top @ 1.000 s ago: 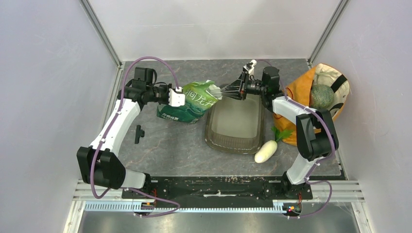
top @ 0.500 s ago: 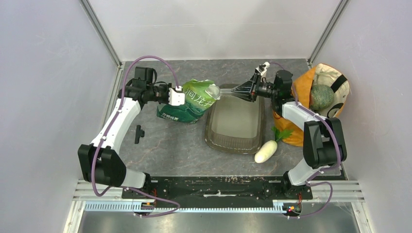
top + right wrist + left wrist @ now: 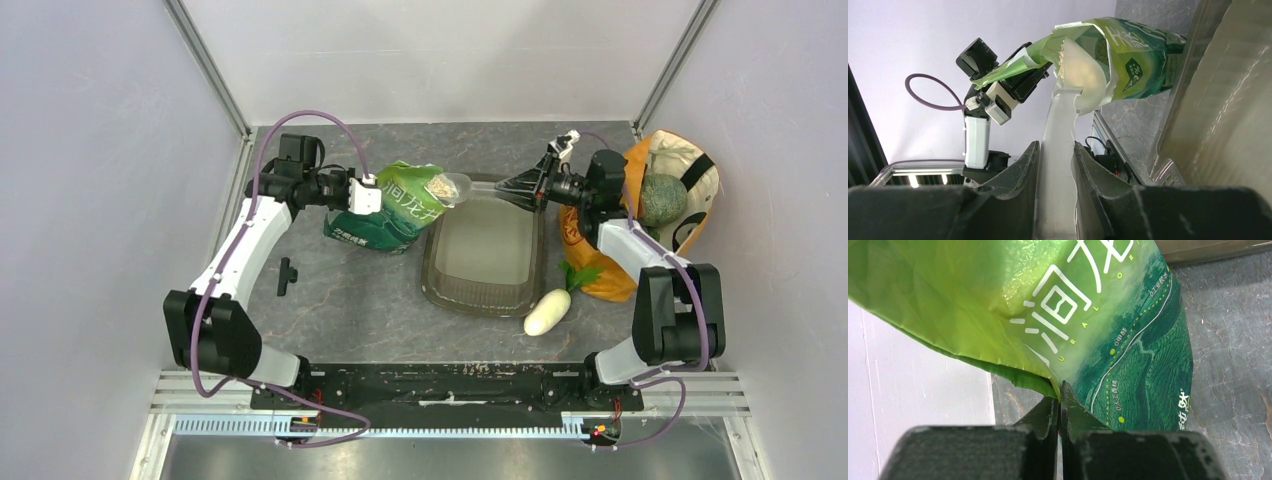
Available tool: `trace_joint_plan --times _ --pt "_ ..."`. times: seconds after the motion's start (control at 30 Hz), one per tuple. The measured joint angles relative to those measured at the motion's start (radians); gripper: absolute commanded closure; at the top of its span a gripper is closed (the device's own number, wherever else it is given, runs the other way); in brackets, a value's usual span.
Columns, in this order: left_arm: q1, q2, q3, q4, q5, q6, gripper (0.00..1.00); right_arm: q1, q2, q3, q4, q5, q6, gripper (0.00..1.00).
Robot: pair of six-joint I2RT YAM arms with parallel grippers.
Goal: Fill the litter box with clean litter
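The litter box (image 3: 431,268), a smoky translucent tray, lies mid-table; its wall (image 3: 1228,110) fills the right of the right wrist view. A green bag (image 3: 392,215) leans at its far left corner. My left gripper (image 3: 366,198) is shut on the bag's edge (image 3: 1053,382), fingertips (image 3: 1068,402) pinched together. My right gripper (image 3: 1054,145) is shut on the handle of a clear scoop (image 3: 1058,130). The scoop's bowl (image 3: 447,187) sits at the bag's mouth over the tray's far left corner, with beige clean litter (image 3: 437,183) in it.
An orange-and-cream fabric bag (image 3: 610,195) holding a green melon (image 3: 662,200) stands right of the tray. A white radish (image 3: 547,312) with green leaves (image 3: 581,272) lies by the tray's near right corner. A small black part (image 3: 287,275) rests left of the green bag.
My right gripper has drawn back to the right, pulling the scoop out of the bag; litter now shows in its bowl. The left gripper has kept its hold on the bag.
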Motion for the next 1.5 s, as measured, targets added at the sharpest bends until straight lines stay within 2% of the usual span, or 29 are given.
trace_joint_plan --times 0.6,0.73,0.8,0.9,1.0,1.1,1.23,1.5 --pt "0.001 0.018 0.014 -0.006 0.000 0.011 0.98 -0.163 -0.115 -0.074 -0.066 -0.063 -0.021 1.00" --pt "0.001 0.024 0.022 -0.016 0.000 0.024 0.98 -0.218 -0.153 -0.081 -0.139 -0.102 -0.055 1.00" --pt "0.001 0.026 0.026 -0.021 0.000 0.028 0.98 -0.264 -0.181 -0.079 -0.236 -0.114 -0.127 1.00" --pt "0.001 0.030 0.032 -0.024 0.001 0.031 0.98 -0.321 -0.209 -0.016 -0.562 -0.112 -0.372 1.00" --pt "0.001 0.033 0.033 -0.024 0.001 0.033 0.98 -0.328 -0.199 0.108 -0.922 -0.035 -0.658 1.00" --pt "0.001 0.033 0.034 -0.024 0.001 0.034 0.98 -0.315 -0.193 0.203 -1.123 0.082 -0.824 1.00" --pt "0.000 0.033 0.034 -0.024 0.000 0.034 0.98 -0.254 -0.189 0.315 -1.275 0.267 -0.946 1.00" --pt "-0.001 0.033 0.034 -0.024 0.000 0.034 0.98 -0.033 -0.135 0.515 -1.427 0.589 -1.136 1.00"
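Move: The litter box lies under my right hand, its middle about 2 cm to the left, level fore and aft, and some 18 cm down. The loaded scoop I hold reaches left into the litter bag's mouth, about 14 cm left and 1 cm below. The white radish is about 13 cm right, 15 cm back and 19 cm down. From my left hand, still pinching the bag's top, the box is roughly 25 cm right, 2 cm back and 16 cm below. I draw the scoop rightward out of the bag's mouth with my right hand, some 11 cm and slightly back, bringing the bowl over the litter box. Late in that pull my wrist tips the scoop about 50 degrees nose-down and sinks roughly 2 cm, then eases a little back left while still tipping. My fingers keep their grip on the handle; my left hand holds the bag in place. ##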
